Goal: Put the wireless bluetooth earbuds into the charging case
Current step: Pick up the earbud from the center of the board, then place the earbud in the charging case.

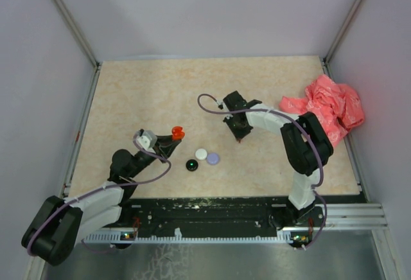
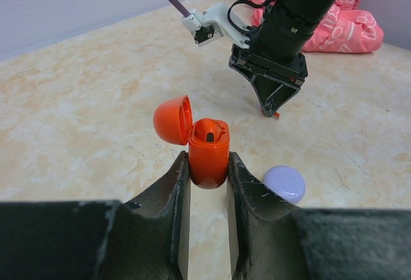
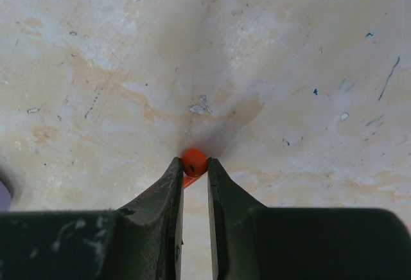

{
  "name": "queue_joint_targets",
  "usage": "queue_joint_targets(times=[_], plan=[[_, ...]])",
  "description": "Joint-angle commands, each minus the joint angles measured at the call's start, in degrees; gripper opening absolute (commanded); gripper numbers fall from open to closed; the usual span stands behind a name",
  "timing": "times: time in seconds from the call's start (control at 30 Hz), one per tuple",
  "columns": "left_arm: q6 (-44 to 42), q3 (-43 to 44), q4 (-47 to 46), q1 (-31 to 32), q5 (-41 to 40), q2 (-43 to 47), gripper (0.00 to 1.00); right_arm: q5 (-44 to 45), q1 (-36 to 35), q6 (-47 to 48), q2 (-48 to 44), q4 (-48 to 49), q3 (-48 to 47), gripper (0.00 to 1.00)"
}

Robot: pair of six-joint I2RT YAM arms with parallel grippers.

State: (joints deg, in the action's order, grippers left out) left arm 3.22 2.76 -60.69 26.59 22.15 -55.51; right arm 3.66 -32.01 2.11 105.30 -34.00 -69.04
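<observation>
My left gripper (image 2: 209, 166) is shut on the orange-red charging case (image 2: 209, 155), which it holds upright with the lid flipped open to the left. The case also shows from above (image 1: 178, 131), with the left gripper (image 1: 172, 140) just below it. My right gripper (image 3: 194, 164) is shut on a small red earbud (image 3: 194, 161) at its fingertips, close over the tabletop. Seen from above, the right gripper (image 1: 239, 135) points down, to the right of the case and apart from it. The left wrist view has the right gripper (image 2: 273, 108) beyond the case.
Three coin-sized discs lie between the arms: white (image 1: 201, 154), lilac (image 1: 213, 158) and black (image 1: 191, 164). The lilac disc (image 2: 284, 184) sits right of my left fingers. A crumpled pink-red bag (image 1: 329, 108) lies at the table's right edge.
</observation>
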Motion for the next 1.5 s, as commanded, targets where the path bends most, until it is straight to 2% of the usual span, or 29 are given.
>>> queue_joint_targets(times=[0.0, 0.47, 0.63, 0.8, 1.13, 1.47], plan=[[0.9, 0.7, -4.1, -0.3, 2.2, 0.4, 0.00, 3.0, -0.9, -0.7, -6.5, -1.2, -0.4, 0.11], [-1.1, -1.2, -17.0, -0.3, 7.0, 0.6, 0.00, 24.1, -17.3, -3.2, -20.3, 0.5, -6.4, 0.10], [-1.6, -1.8, -25.6, -0.3, 8.3, -1.7, 0.00, 30.4, -24.3, -1.5, -24.3, 4.8, -7.4, 0.10], [-2.2, -0.4, -29.4, -0.3, 8.3, -3.9, 0.00, 36.5, -31.8, 2.9, -27.3, 11.0, -7.3, 0.10], [-0.3, 2.0, -32.4, -0.2, 9.3, -5.7, 0.00, 38.8, -43.0, 13.9, -31.5, 28.7, -2.7, 0.09], [6.4, 2.0, -36.9, -0.3, 10.1, -6.2, 0.00, 32.1, -44.4, 16.8, -32.4, 39.0, 2.1, 0.09]])
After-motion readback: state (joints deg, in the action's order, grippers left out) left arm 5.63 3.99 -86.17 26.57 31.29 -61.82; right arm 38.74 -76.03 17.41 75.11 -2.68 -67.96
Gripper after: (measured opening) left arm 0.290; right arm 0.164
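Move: The open orange charging case, held in the left fingers, lies from the right hand about 22 cm left, 8 cm back and 15 cm up. At table height, the purple case is some 9 cm left and 7 cm back of the right hand, the white case 13 cm left and 6 cm back. From the left hand, the orange earbud already pinched by the right is about 22 cm right, 8 cm ahead and 15 cm down. Right lifts the pinched earbud 30 cm, swinging left and back towards the case, which left raises 8 cm. ##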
